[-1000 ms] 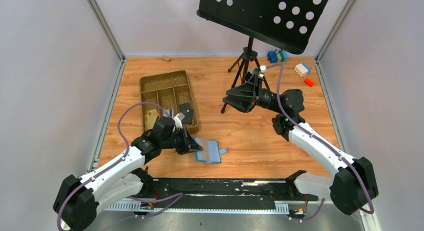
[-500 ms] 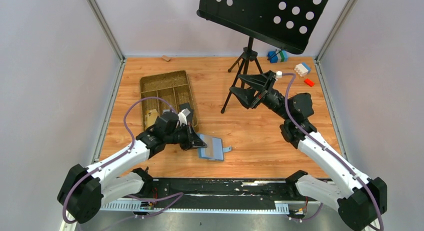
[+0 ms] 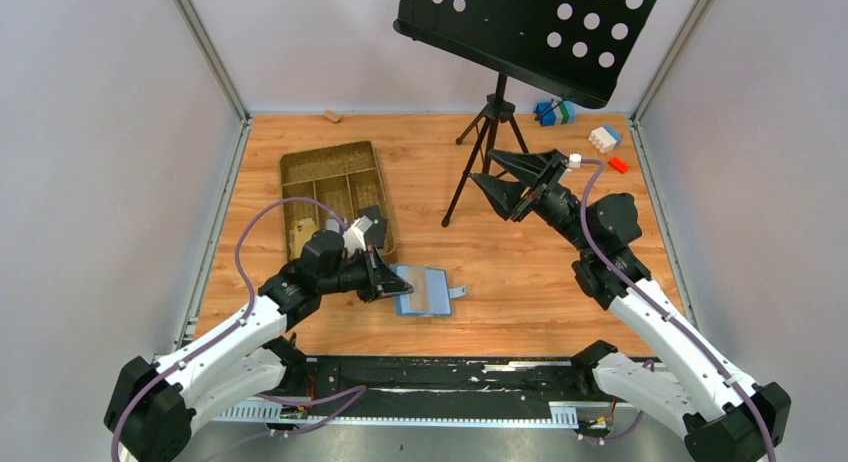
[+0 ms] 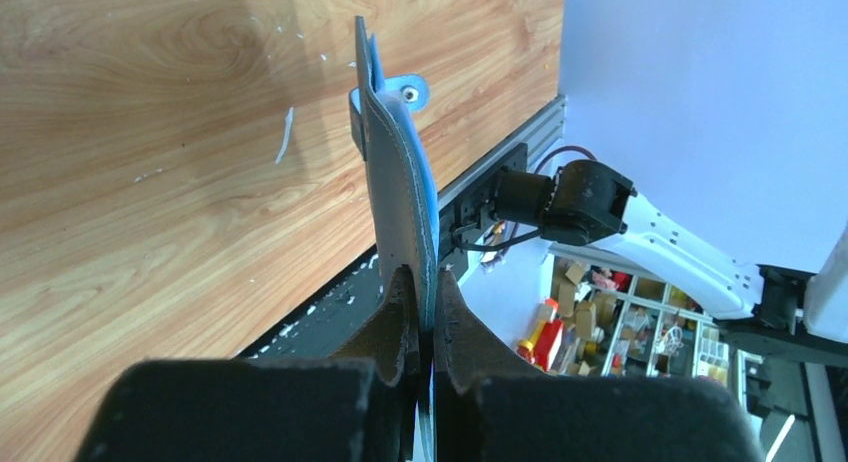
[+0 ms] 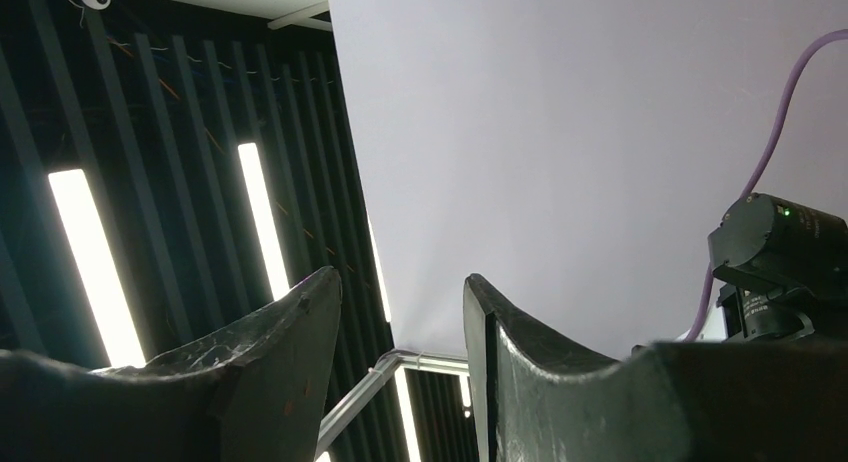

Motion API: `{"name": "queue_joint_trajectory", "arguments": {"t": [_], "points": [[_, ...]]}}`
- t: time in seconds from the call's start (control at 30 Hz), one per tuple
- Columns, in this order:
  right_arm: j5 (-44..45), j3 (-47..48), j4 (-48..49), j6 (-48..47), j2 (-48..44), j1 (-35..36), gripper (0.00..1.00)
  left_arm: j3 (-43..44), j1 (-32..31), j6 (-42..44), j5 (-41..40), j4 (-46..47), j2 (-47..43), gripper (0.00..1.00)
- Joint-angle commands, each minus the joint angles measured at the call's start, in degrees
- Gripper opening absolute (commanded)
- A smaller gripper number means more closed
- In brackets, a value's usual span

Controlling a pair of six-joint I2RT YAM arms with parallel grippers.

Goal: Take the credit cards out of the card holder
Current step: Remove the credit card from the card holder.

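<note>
The blue card holder point(image 3: 428, 291) is held above the wooden table, just right of the brown tray. My left gripper point(image 3: 391, 280) is shut on its left edge. In the left wrist view the card holder point(image 4: 398, 197) runs edge-on away from the left gripper point(image 4: 428, 300), its snap tab point(image 4: 406, 90) at the far end. A black credit card point(image 3: 375, 227) rests at the tray's near right corner; a grey one is mostly hidden behind my left wrist. My right gripper point(image 3: 481, 166) is raised by the tripod, open and empty; the right gripper point(image 5: 400, 287) faces wall and ceiling.
The brown compartmented tray point(image 3: 335, 187) stands left of centre. A music stand's tripod point(image 3: 490, 132) stands at the back, its black perforated desk point(image 3: 530, 32) overhead. Toy bricks point(image 3: 605, 137) lie at the back right and a small wooden block point(image 3: 331, 116) by the back wall.
My right arm has swung right and away from the tray, its gripper tilting upward. My left gripper has shifted the card holder slightly right and away from the near edge.
</note>
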Motion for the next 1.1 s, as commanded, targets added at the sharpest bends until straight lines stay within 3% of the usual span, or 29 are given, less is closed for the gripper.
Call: {"name": "queue_joint_trajectory", "arguments": {"t": [0.0, 0.2, 0.33, 0.47, 0.73, 0.9, 1.07], "points": [[1.46, 2.38, -1.43, 18.56, -0.09, 0.38, 0.48, -0.51, 0.29, -4.54, 1.45, 6.76, -3.36, 0.00], [-0.43, 1.12, 3.90, 20.61, 1.38, 0.49, 0.41, -0.09, 0.26, -14.88, 2.91, 17.92, -5.62, 0.00], [-0.79, 0.27, 5.49, 20.30, 1.13, 0.39, 0.35, 2.98, 0.26, -15.06, 3.50, 15.85, -6.28, 0.00], [-3.51, 0.00, 3.95, 18.61, 0.64, 0.43, 0.23, 5.68, 0.29, -15.27, 4.00, 14.69, -6.24, 0.00], [-4.81, -1.64, 2.09, 14.09, -1.45, 0.40, 0.22, 9.54, 0.31, -20.05, 7.67, 19.97, -5.35, 0.00], [-10.14, -1.06, -1.99, 5.20, -1.63, 0.30, 0.21, 10.34, 0.29, -20.83, 9.18, 19.67, -4.68, 0.00], [-22.54, 5.21, -14.45, -15.26, 1.69, -0.58, 0.15, 10.16, 0.24, -23.58, 8.52, 23.11, -3.24, 0.00]]}}
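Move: My left hand already pinches the open card holder by its left edge, its middle some 4 cm to the right and 2 below. I'm taking it to my empty right gripper, roughly 7 cm ahead, 14 right and 30 above. From my left hand, the tray's middle lies about 24 cm ahead, 17 left and 12 below. From my right hand, the card holder is about 8 cm back, 9 left and 31 below. I raise the card holder about 16 cm with my left hand towards my right gripper, drifting slightly right and tipping my fingers up some 25 degrees until they point almost level, grip kept. My right hand first hovers, narrowing its empty fingers to a small gap, then eases back, down and left towards the holder, a few centimetres, without touching it. ##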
